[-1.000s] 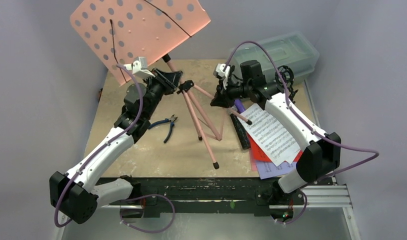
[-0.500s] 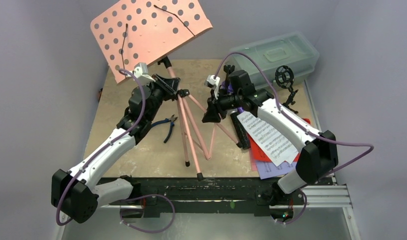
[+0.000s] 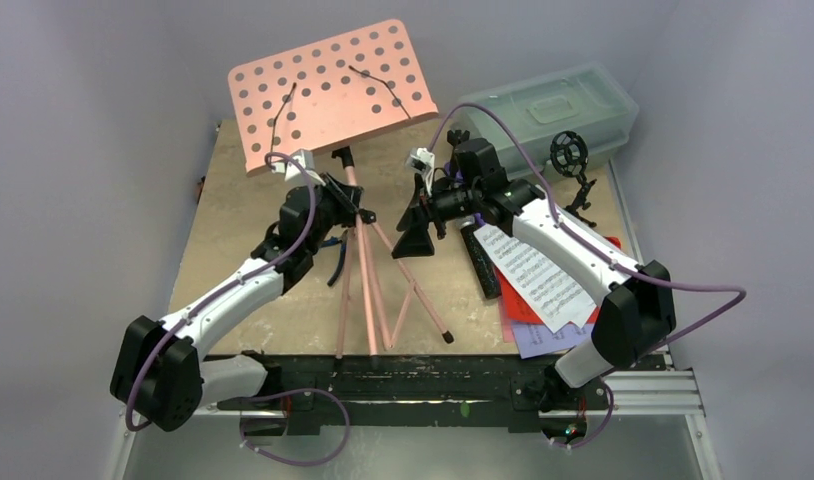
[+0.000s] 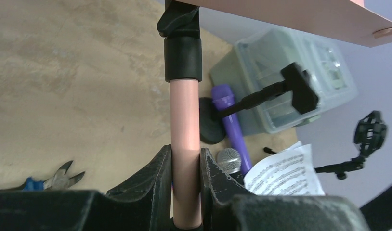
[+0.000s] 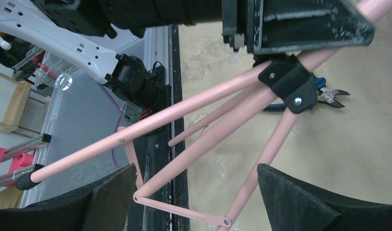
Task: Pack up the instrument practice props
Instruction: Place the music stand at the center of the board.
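Observation:
The pink music rack stands tilted, its perforated panel [image 3: 328,95] high at the back and its tripod legs [image 3: 368,300] reaching the near edge. My left gripper [image 3: 345,205] is shut on the rack's pink pole [image 4: 185,144], just below its black collar. My right gripper [image 5: 199,197] is open wide, with the pink legs [image 5: 261,159] beyond its fingertips, untouched. On the right, the printed music sheets [image 3: 538,275] lie beside the black silver-headed mic [image 3: 481,262]. In the left wrist view the purple mic [image 4: 231,120] lies under a black mic support [image 4: 276,91].
A translucent lidded box [image 3: 553,105] sits at the back right, with a black shock-mount support [image 3: 571,155] in front of it. Blue-handled pliers [image 4: 52,179] lie on the table under the left arm. The black rail [image 3: 433,375] runs along the near edge.
The left arm has swung the rack: the panel moved right and flattened, and the legs came round toward the near edge. The right gripper's jaws have opened wide.

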Controlling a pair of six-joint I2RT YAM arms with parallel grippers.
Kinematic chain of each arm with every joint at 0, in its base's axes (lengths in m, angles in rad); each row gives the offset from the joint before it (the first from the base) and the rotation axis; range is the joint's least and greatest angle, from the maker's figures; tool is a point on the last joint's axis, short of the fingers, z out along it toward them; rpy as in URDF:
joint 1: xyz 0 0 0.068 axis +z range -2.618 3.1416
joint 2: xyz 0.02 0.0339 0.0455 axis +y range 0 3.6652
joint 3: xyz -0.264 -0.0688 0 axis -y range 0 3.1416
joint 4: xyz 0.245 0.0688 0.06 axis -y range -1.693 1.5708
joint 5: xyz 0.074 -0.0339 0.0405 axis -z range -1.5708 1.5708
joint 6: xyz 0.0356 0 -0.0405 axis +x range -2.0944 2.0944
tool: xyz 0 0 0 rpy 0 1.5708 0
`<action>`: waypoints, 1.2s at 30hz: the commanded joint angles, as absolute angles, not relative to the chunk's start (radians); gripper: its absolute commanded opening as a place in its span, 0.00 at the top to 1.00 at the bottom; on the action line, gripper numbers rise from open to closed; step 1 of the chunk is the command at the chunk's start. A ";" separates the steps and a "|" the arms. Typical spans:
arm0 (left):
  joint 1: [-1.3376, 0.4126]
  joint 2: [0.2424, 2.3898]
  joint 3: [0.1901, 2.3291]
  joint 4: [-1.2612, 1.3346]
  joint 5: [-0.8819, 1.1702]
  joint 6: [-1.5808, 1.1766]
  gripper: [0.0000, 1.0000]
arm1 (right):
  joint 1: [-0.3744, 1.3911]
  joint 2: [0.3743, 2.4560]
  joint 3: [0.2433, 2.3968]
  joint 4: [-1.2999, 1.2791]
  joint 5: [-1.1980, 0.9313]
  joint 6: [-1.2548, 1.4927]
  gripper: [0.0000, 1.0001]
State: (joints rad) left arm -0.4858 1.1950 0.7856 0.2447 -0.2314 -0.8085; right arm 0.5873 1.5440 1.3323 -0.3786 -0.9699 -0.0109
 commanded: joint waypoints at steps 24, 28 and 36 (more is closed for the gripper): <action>-0.443 1.327 0.736 0.718 -0.450 -0.929 1.00 | 0.811 1.656 1.499 -0.551 -0.991 -0.218 0.63; -0.401 1.385 0.771 0.715 -0.443 -0.961 1.00 | 0.810 1.718 1.568 -0.588 -0.985 -0.235 0.64; -0.349 1.535 0.808 0.757 -0.456 -1.086 1.00 | 0.789 1.811 1.614 -0.617 -0.913 -0.222 0.59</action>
State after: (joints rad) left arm -0.3695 1.5387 0.6701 0.3840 -0.3595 -1.0092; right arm 0.8028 1.7958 1.5612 -0.5850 -0.9585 -0.2127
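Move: The left hand already holds the music stand's pole; the middle of the board is about 8 cm to its right, 2 cm ahead and 23 cm below, the pliers some 8 cm left, 3 cm back and 22 cm down. From the open right hand, the stand's pole and legs below the hub lie about 8 cm back, 6 cm left and slightly lower; the hub is 7 cm left and 1 cm ahead, the black microphone 19 cm right, 3 cm ahead and 22 cm down. The right fingers, wide open at first, close round the stand's lower pole and legs as that hand sweeps about 8 cm back and 7 cm left, then sinks some 4 cm and eases forward. Keeping its pole grip, the left hand lowers the stand about 15 cm, drifting left and a little forward while tipping down and turning counter-clockwise, nearly 20 degrees each. ##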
